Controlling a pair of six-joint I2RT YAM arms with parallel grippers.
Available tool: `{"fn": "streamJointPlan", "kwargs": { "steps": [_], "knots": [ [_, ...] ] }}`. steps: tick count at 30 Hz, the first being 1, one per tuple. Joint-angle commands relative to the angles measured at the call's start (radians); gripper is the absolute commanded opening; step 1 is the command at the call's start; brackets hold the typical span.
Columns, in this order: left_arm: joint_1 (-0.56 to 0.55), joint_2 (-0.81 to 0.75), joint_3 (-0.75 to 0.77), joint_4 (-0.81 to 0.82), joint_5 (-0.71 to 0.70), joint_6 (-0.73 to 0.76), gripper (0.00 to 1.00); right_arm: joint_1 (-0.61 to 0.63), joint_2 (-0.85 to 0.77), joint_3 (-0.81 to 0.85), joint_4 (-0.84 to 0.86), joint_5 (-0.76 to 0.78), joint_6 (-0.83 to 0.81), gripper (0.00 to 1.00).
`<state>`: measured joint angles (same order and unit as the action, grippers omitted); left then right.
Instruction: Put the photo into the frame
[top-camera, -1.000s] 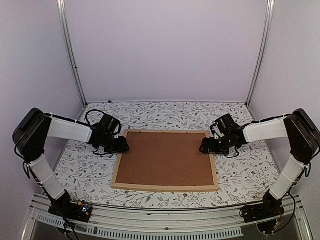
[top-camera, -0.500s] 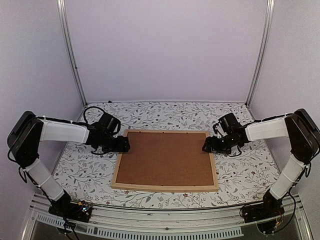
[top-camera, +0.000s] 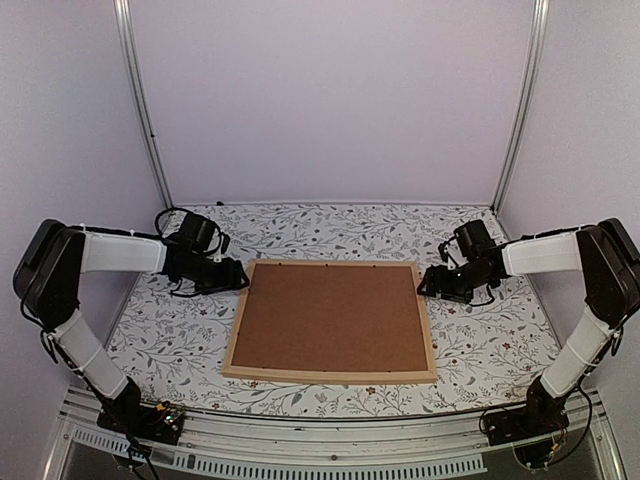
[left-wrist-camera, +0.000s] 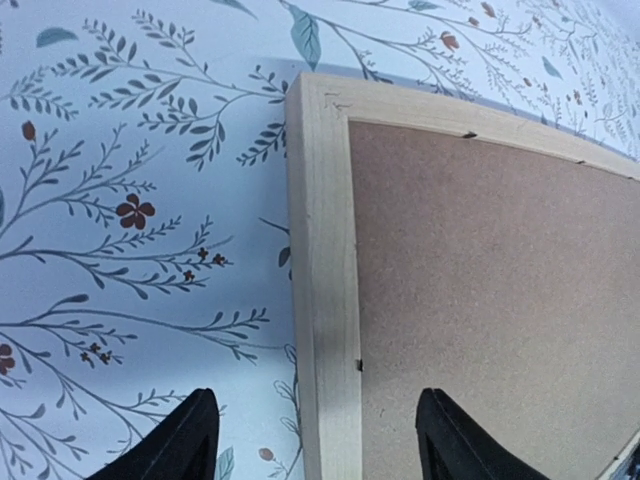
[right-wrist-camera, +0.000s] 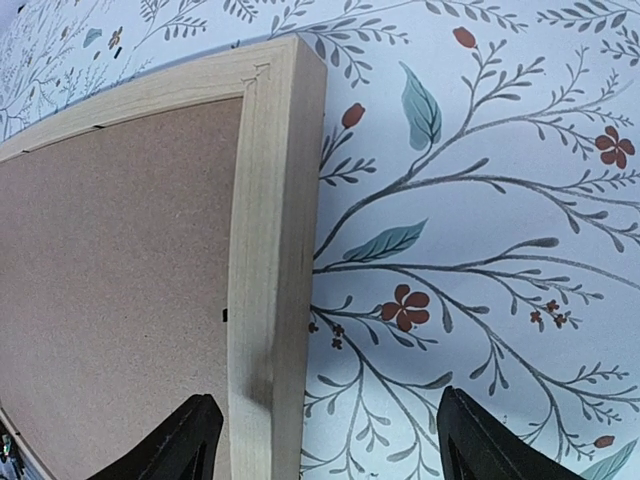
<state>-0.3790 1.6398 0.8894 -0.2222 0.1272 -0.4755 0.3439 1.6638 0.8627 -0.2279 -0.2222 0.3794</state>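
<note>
The frame (top-camera: 330, 377) of light wood strips lies flat mid-table, with a brown backing board (top-camera: 330, 315) filling it. The photo is hidden. My left gripper (top-camera: 241, 282) hovers at the frame's far left corner. In the left wrist view it (left-wrist-camera: 320, 445) stands open, its fingertips (left-wrist-camera: 190, 440) straddling the left wood strip (left-wrist-camera: 325, 250) without touching it. My right gripper (top-camera: 424, 284) is by the far right corner. In the right wrist view it (right-wrist-camera: 330, 445) is open too, over the right strip (right-wrist-camera: 270, 250) and the cloth, holding nothing.
A floral tablecloth (top-camera: 170, 345) covers the table. White walls and two metal posts (top-camera: 145, 110) close in the back and sides. The arms' bases sit on a rail (top-camera: 320, 455) at the near edge.
Both grippers have drawn back outward from the frame's far corners, the left to the left and the right to the right. The frame and board have not moved.
</note>
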Motion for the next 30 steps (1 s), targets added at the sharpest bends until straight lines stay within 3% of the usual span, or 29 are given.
{"fn": "streamJointPlan", "kwargs": {
  "steps": [1,17,30],
  "knots": [
    [0.04,0.034,0.003,0.028,0.137,0.022,0.63,-0.005,0.005,0.026,-0.002,-0.032,-0.022,0.78],
    [0.073,0.084,-0.003,0.024,0.12,0.023,0.49,-0.005,0.024,0.006,0.016,-0.043,-0.026,0.78],
    [0.077,0.139,0.018,0.033,0.114,0.021,0.48,-0.005,0.019,-0.006,0.022,-0.045,-0.022,0.77]
  ]
}}
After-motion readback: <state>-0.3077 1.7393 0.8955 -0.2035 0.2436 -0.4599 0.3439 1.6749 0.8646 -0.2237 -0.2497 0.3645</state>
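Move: The left hand is astride the frame's left rail; the small dark tab on that rail's inner edge lies some 1 cm ahead, 1 cm to its right and 3 cm below. The frame's far left corner is about 8 cm ahead, straight in line and 3 cm lower, and the far rail's first tab is as far ahead but roughly 9 cm right. From the right hand the left-rail tab is about 44 cm left, 2 cm ahead and 2 cm below. The left hand sinks about 3 cm over the frame's left rail towards the dark tab, first some 2 cm nearly straight down, then, after a brief halt, edging about 1 cm left as it goes lower, with the fingers tipping roughly 5 degrees more downward. Its half-open fingers narrow without closing on the rail, bringing the inner fingertip in just beside the tab, seemingly onto the rail's inner edge, while the outer finger stays clear over the patterned cloth. ##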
